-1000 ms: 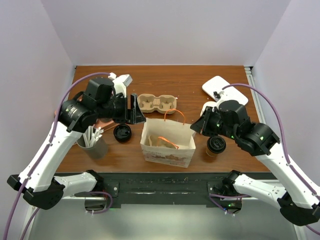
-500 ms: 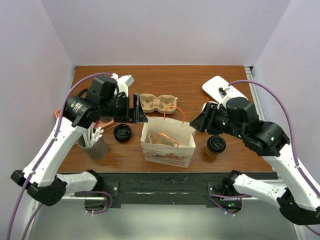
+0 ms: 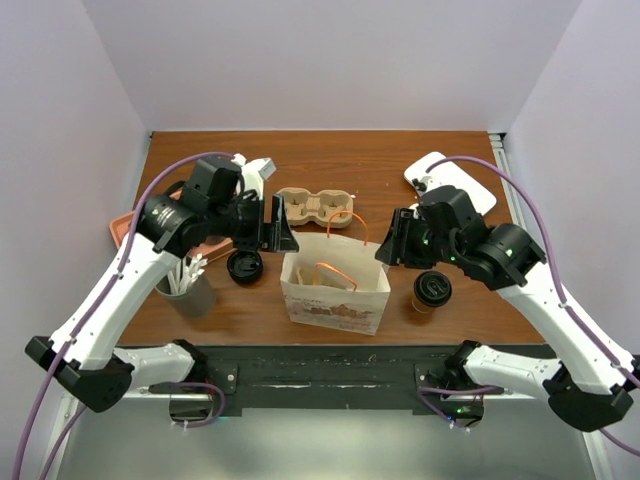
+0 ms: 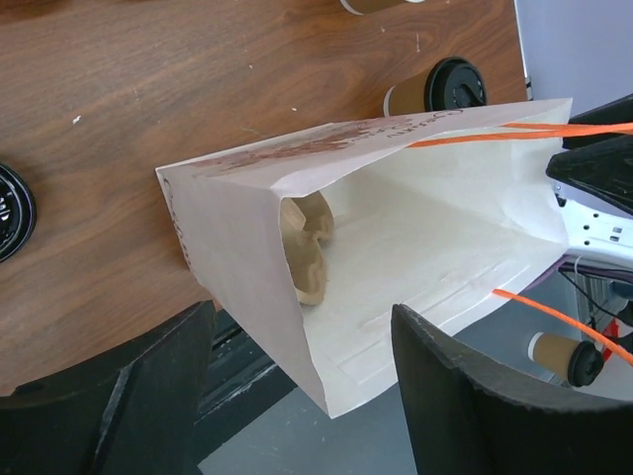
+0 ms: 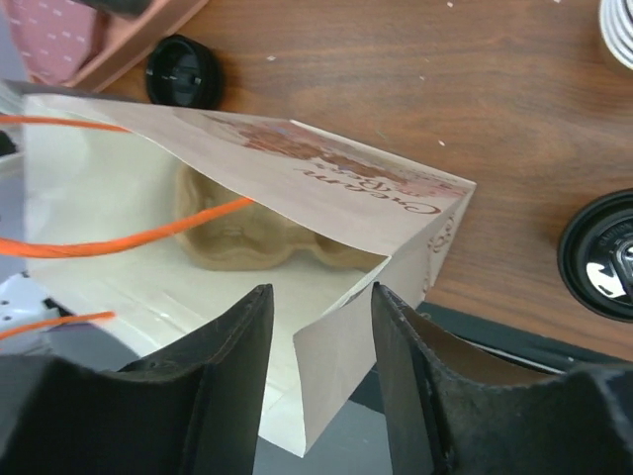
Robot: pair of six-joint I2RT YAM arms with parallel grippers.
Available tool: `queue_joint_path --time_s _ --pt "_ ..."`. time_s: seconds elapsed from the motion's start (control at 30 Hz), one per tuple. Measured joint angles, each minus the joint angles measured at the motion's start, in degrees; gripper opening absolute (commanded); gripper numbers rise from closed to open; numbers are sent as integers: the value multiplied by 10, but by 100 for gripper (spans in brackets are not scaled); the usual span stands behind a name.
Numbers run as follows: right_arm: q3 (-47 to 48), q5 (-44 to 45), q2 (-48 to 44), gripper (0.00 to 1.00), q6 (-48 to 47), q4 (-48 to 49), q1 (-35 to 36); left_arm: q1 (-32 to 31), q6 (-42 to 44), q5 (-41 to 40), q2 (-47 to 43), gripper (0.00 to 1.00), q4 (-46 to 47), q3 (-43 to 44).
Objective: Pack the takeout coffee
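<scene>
The takeout coffee [image 3: 432, 290], a tan cup with a black sip lid, stands on the table just right of the white paper bag [image 3: 335, 285]. It also shows in the left wrist view [image 4: 440, 91], and its lid shows in the right wrist view [image 5: 598, 257]. My left gripper [image 3: 275, 225] is open at the bag's left rim, with a bag corner [image 4: 326, 386] between its wide jaws [image 4: 302, 327]. At the bag's right rim my right gripper [image 3: 395, 245] is open, its jaws [image 5: 318, 327] either side of a corner flap [image 5: 341, 356] without pinching it. A cardboard cup carrier [image 5: 267, 237] lies inside the bag.
A loose black lid [image 3: 244, 266] lies left of the bag. A second cup carrier [image 3: 315, 207] sits behind the bag. A grey cup of straws [image 3: 190, 290] and a pink tray [image 3: 125, 228] are at the left. A white object [image 3: 450, 180] lies at the back right. Orange bag handles [image 3: 345, 275] stick up.
My right gripper has parted its jaws and stayed at the bag's right rim. The left gripper has stayed at the bag's left rim. The coffee has stayed put.
</scene>
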Motion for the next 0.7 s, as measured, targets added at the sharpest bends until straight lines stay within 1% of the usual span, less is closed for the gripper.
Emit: queue_joint_path --time_s 0.07,0.1,0.17,0.2,0.23,0.3,0.47,0.5,0.53,0.6,0.67,0.7 --pt "5 9 13 32 -5 -9 0 -6 3 -1 11 68 2 0" --pt "9 15 18 21 -8 -12 0 -10 4 -1 17 65 3 0" --pt "20 23 28 10 -16 -16 0 -20 5 -2 30 55 6 0" --pt "25 28 33 3 -19 -16 0 -23 6 -2 35 45 6 0" --pt "28 32 36 0 -22 -14 0 -27 8 -5 44 41 3 2" --pt "33 38 44 0 -30 -12 0 -32 18 -16 67 31 -17 17" --pt "93 56 82 0 -44 -10 0 -33 39 -60 130 23 -76 125" --pt "95 58 82 0 -45 -1 0 -33 40 -68 131 19 -76 135" --pt "90 59 78 0 -46 8 0 -32 43 -74 126 17 -76 136" --pt "55 57 50 0 -47 40 0 -33 46 -76 111 18 -75 123" --pt "16 53 21 0 -49 67 0 -33 47 -73 98 21 -69 104" --pt "-1 51 5 0 -52 78 0 -33 47 -67 89 33 -58 90"
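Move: The paper bag stands open between the hands, its rim already loosely between each pair of fingers. Its middle is about 10 cm to the left hand's right, 4 cm back and 12 cm below, and about 10 cm to the right hand's left, 2 cm back and 13 cm below. The black lid lies some 13 cm left of the left hand and 6 cm ahead; the lidded coffee cup stands about 12 cm right of the right hand, level with it, both well below. The left hand sinks nearly 3 cm and slips a little to its right while its fingers narrow onto the bag's left rim, then it pushes forward some 2 to 3 cm and rises, easing back about 1 cm at the end. The right hand shuts its fingers on the right rim as it goes forward, about 4 cm with a 2 cm rise, then also eases back slightly while its fingertips tip up some 10 degrees, so that both carry the bag forward between them. ##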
